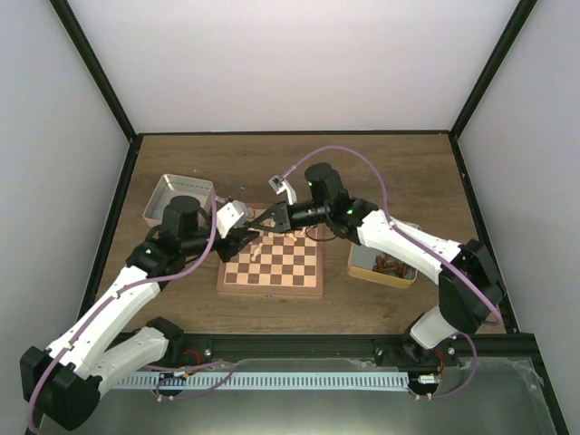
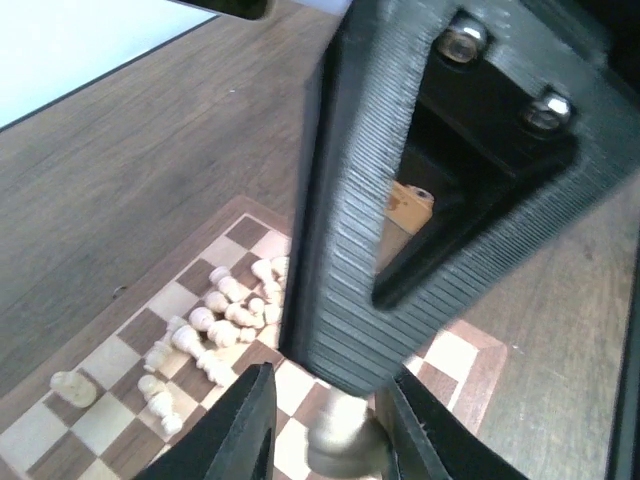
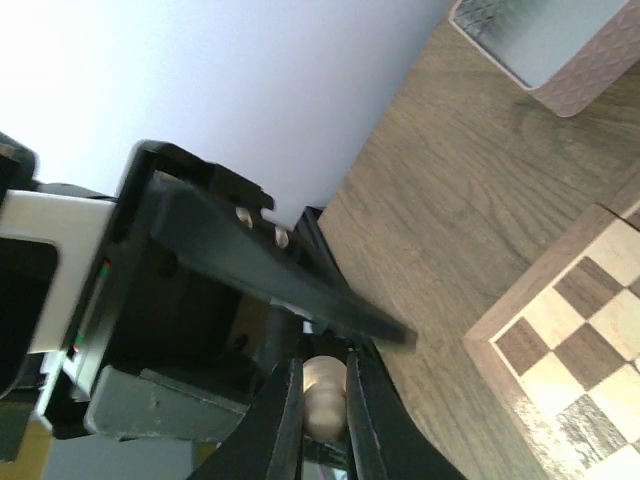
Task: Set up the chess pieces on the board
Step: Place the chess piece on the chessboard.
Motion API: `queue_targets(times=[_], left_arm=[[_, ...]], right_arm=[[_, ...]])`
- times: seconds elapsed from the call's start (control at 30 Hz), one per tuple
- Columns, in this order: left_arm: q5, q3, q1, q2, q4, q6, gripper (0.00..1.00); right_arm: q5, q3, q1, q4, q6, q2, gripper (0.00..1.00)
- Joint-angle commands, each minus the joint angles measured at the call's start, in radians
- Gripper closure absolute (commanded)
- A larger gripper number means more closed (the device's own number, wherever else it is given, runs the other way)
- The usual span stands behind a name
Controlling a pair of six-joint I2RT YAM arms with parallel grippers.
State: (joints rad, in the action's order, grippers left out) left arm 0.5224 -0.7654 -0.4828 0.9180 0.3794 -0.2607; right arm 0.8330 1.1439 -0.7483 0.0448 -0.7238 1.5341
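Observation:
Both grippers meet high above the board's [image 1: 272, 289] far-left part. My right gripper [image 3: 322, 410] is shut on the top of one pale chess piece [image 3: 324, 395]. In the left wrist view the same piece's base [image 2: 345, 445] hangs between the fingers of my left gripper [image 2: 325, 430]. Its jaws stand slightly apart, with a gap showing at the left finger. The right gripper's ribbed finger [image 2: 350, 250] comes down onto the piece from above. Several other chess pieces [image 2: 215, 330] lie toppled in a heap on the board's squares [image 2: 100, 420].
A shallow grey tray [image 1: 177, 195] sits at the far left of the board, also seen in the right wrist view as the tray [image 3: 545, 40]. A second tray [image 1: 385, 267] holding brown pieces sits right of the board. Dark frame posts rim the table.

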Motion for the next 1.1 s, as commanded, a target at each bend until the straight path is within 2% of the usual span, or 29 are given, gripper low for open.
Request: queue_targets(times=[0.0,0.1,0.23,0.3,0.4,0.53,0.7,1.07], left_arm=[[-0.142,0.007,0.000,-0.005,-0.047,0.080,0.61],[-0.345,0.008,0.000,-0.042,-0.043,0.209,0.41],[-0.509,0.023,0.000,-0.153,-0.031,0.263,0.33],[-0.672,0.019,0.001,-0.227,-0.013,0.335,0.26],[-0.850,-0.049,0.001,-0.278,0.027,0.385,0.25],[-0.924,-0.098,0.001,-0.357,-0.044,0.370,0.23],[-0.923,-0.099,0.001,-0.401,-0.126,0.353,0.18],[-0.870,-0.072,0.001,-0.383,-0.137,0.386,0.17]], right_arm=[[-0.113,0.052,-0.032,0.076,0.072,0.010,0.97],[-0.349,0.099,-0.048,0.142,0.166,0.036,0.98],[-0.615,0.187,-0.070,0.215,0.267,0.122,0.99],[-0.713,0.223,-0.092,0.213,0.318,0.176,0.99],[-0.815,0.277,-0.146,0.181,0.422,0.255,0.99],[-0.906,0.382,-0.208,0.203,0.527,0.394,0.98],[-0.975,0.492,-0.260,0.237,0.596,0.526,0.99],[-1.129,0.686,-0.270,0.359,0.572,0.720,0.99]])
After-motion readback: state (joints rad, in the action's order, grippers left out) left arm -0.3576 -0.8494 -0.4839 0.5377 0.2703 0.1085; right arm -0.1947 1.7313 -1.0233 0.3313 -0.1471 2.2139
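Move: The right hand has a white piece in its fingers, and the left hand's fingers are still around the same piece. The board's far-left corner square lies about 16 cm ahead of the right hand, 8 cm to its left and 24 cm below. One piece stands some 3 cm to the right of that square, and a lying one is about 12 cm nearer and 7 cm right of it. From the left hand, the corner is roughly 16 cm ahead, 8 cm left and 22 cm below. Down about 17 cm, and forward and left some 10 cm each, the right hand carries the pinched piece towards the board's far-left corner, going mainly forward first; its left-pointing fingers swing some 60 degrees to slant forward, left and down. The left hand spreads its fingers wide off the piece, edges forward, then swings away left and up some 16 cm each, turning counter-clockwise to point forward. ##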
